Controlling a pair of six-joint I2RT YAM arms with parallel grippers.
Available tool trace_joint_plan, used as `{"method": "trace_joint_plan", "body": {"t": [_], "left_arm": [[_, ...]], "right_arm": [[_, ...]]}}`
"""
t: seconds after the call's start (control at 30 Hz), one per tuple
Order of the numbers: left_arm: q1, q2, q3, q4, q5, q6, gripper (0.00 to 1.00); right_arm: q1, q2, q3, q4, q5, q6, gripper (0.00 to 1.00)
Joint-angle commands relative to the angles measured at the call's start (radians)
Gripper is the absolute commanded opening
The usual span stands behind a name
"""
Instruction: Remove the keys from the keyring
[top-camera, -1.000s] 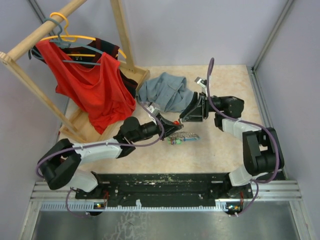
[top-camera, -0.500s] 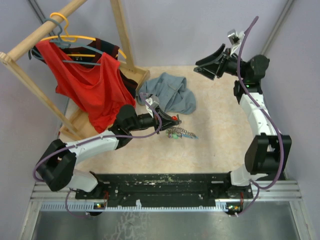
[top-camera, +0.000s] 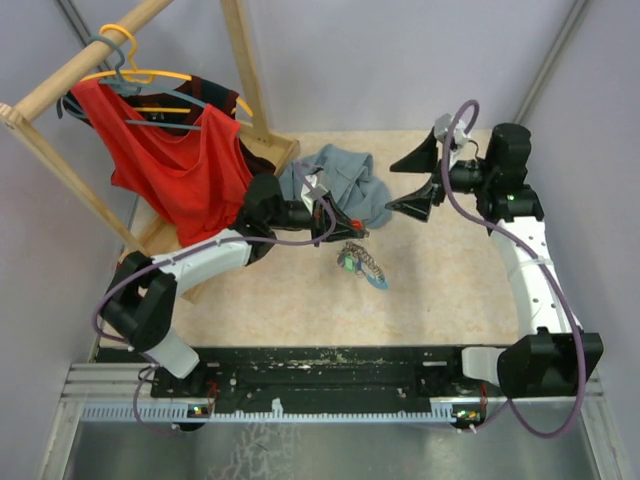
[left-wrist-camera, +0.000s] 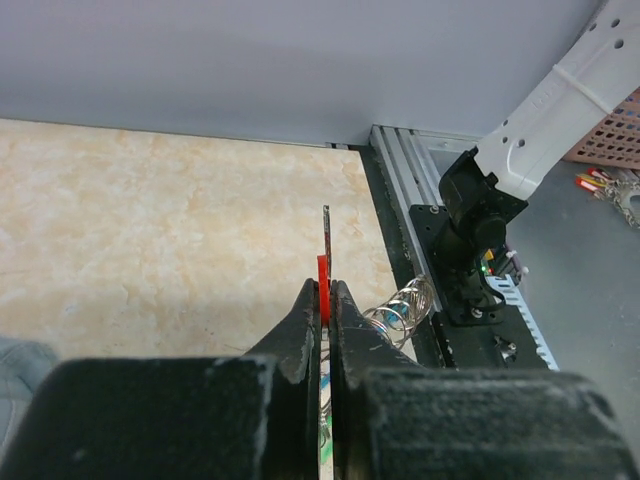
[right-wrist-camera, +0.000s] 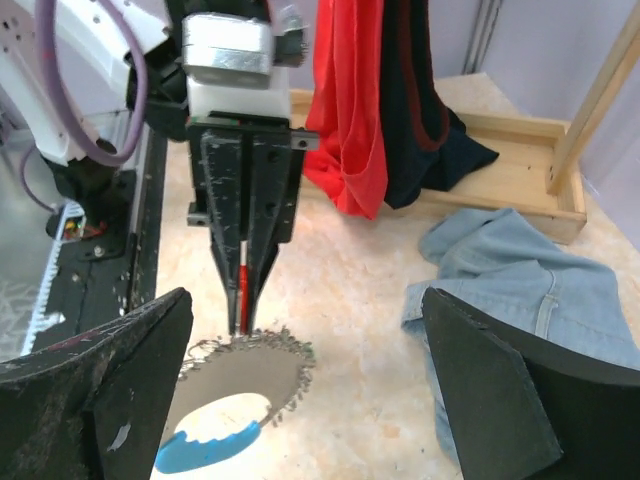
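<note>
My left gripper (top-camera: 345, 228) is shut on a red-headed key (top-camera: 352, 222); in the left wrist view the red head (left-wrist-camera: 323, 272) sticks out past the fingertips, and the metal blade points away. The keyring (top-camera: 362, 268) trails below and right of it, with its silvery chain (left-wrist-camera: 405, 308) beside the jaws. In the right wrist view the chain (right-wrist-camera: 285, 345) rims a grey loop ending in a light blue part (right-wrist-camera: 205, 447), right under the red key (right-wrist-camera: 243, 285). My right gripper (top-camera: 392, 187) stands wide open and holds nothing, facing the left gripper (right-wrist-camera: 243, 318) from the right.
A grey-blue cloth garment (top-camera: 340, 185) lies crumpled just behind the left gripper. A wooden clothes rack (top-camera: 245, 70) with a red garment (top-camera: 190, 170) and hangers fills the back left, its base tray (right-wrist-camera: 520, 150) on the table. Walls close the back and sides.
My right arm swung up and away from the keys, then came back down facing them, its jaws opening wide. My left gripper drew back with the red key, and the keyring shifted with it.
</note>
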Motion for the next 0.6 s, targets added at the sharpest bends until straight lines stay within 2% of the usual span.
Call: {"method": "trace_joint_plan", "body": {"t": [0.0,0.1,0.2,0.37,0.57], "left_arm": [[0.017,0.064,0.122,0.003,0.159,0.032,0.0],[0.017,0.111,0.174,-0.036,0.191,0.057,0.0],[0.016,0.149,0.193,-0.036,0.204,0.052,0.0],[0.015,0.171,0.189,-0.031,0.187,0.058,0.0],[0.014,0.165,0.162,-0.019,0.189,0.067,0.0]], "right_arm": [[0.082,-0.028,0.134,-0.71,0.111,-0.662,0.97],[0.094,-0.047,0.044,-0.636,0.071,-0.615,0.96],[0.123,-0.028,0.001,-0.605,0.112,-0.616,0.91],[0.214,-0.004,0.001,-0.606,0.253,-0.621,0.83],[0.232,0.031,-0.014,-0.59,0.246,-0.606,0.69]]}}
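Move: The red key is pinched in my left fingertips. From my wide-open right hand it lies about 6 cm to the left, 4 cm back and 8 cm lower. The coiled keyring hangs under the key, its middle some 14 cm below my right hand, 5 cm back and 5 cm to the left. The denim cloth lies on the table, roughly 16 cm ahead of that hand, 12 cm to its left and 30 cm down. I drop my right hand about 9 cm, easing some 4 cm back and 4 cm left, so it comes in on the red key. I tip its fingertips down roughly 15 degrees and narrow the fingers partway without shutting them. My left hand keeps its pinch and brings the key a couple of centimetres down, slightly forward and to the right, to meet it. ##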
